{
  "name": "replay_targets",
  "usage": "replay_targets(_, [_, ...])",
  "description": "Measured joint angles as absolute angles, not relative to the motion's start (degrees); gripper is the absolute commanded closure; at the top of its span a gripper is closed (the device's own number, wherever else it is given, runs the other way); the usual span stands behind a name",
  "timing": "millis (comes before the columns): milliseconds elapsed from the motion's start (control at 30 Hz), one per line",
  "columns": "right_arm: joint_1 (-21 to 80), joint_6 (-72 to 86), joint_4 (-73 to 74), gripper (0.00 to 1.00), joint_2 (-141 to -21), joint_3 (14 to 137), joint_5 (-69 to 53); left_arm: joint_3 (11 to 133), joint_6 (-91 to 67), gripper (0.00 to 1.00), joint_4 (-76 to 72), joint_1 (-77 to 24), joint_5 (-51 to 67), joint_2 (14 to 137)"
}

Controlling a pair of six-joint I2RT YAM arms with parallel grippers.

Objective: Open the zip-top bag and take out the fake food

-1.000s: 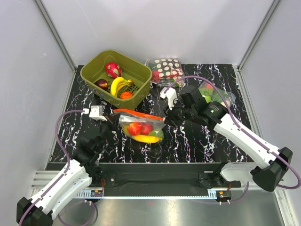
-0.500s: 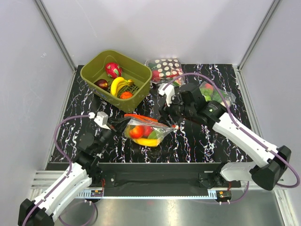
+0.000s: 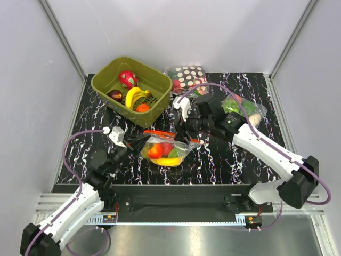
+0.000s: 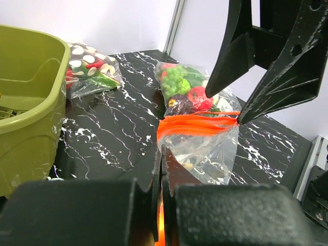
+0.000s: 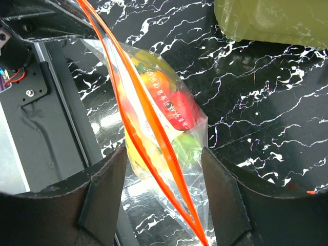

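Observation:
The zip-top bag (image 3: 166, 150) hangs just above the table, with its orange-red zip strip (image 3: 159, 133) on top. Through the clear plastic I see the fake food (image 5: 177, 110): a red fruit, an orange piece, a yellow banana and a green piece. My left gripper (image 3: 141, 140) is shut on the clear plastic beside the left end of the strip (image 4: 197, 122); in the left wrist view the orange edge is just beyond its jaws (image 4: 164, 155). My right gripper (image 3: 184, 135) stands open, with its fingers on either side of the bag's right end (image 5: 163, 154) and not touching it. The strip's two tracks run slightly apart.
An olive-green basket (image 3: 155, 80) with toy fruit stands at the back left. A polka-dot bag (image 3: 187, 76) lies behind the right gripper. A bag of green and red vegetables (image 3: 243, 106) lies at the right, under the right arm.
My right gripper has opened and let go of the bag's right end. The bag has shifted right and sagged. My left gripper still holds it and has followed to the right.

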State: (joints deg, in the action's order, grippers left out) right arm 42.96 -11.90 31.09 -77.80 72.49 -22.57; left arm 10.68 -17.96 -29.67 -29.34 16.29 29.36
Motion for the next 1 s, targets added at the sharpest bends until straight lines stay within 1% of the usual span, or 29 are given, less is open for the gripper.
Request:
replay_targets(467, [41.1,-13.3,28.1,0.33,-81.3,72.2,-22.8,10.7,-17.9,1.00,-29.4,-29.3,16.6,29.1])
replay_targets(667, [41.0,-13.3,28.1,0.33,-82.9,72.2,-25.6,10.7,-17.8,1.00,-29.2,-29.3,16.6,28.9])
replay_targets(767, [41.0,-13.3,28.0,0.35,-83.5,72.2,-28.4,10.8,-17.8,1.00,-29.1,-29.3,16.7,29.0])
replay_targets(833, [41.0,-13.3,27.6,0.39,-84.4,72.2,-30.5,10.8,-17.8,1.00,-29.1,-29.3,16.8,29.0])
replay_targets(900, [41.0,-13.2,27.3,0.46,-85.7,72.2,-32.2,10.8,-17.8,1.00,-29.1,-29.3,17.0,29.0])
replay_targets(933, [41.0,-13.2,27.1,0.58,-86.5,72.3,-33.0,10.9,-17.8,1.00,-29.1,-29.3,17.1,29.1])
replay_targets(1000, [41.0,-13.0,27.0,0.73,-88.0,72.3,-34.3,10.9,-17.8,0.99,-29.0,-29.3,17.3,29.2])
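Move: My left hand still holds the left end of the bag's zip edge. My right hand is open over the zip lip it goes for, about 3 cm to its left and 5 cm below; that same spot is some 10 cm to the right of my left hand and slightly below it. From my right hand, the red fruit in the bag is about 6 cm back, 12 cm left and 12 cm down. The bagged banana is 11 cm back, 7 cm left and 15 cm down, and the green basket's middle 22 cm ahead, 23 cm left and 14 cm down. I slide my open right hand about 2 cm forward over the slack mouth, then draw it back nearly as far while lowering it onto the zip lip. I end some 5 cm lower and 3 cm further left, swinging the fingers about 10 degrees counter-clockwise. At the end the fingers start to close, partway, astride the farther lip. My left hand stays put, pinching its end of the zip. ##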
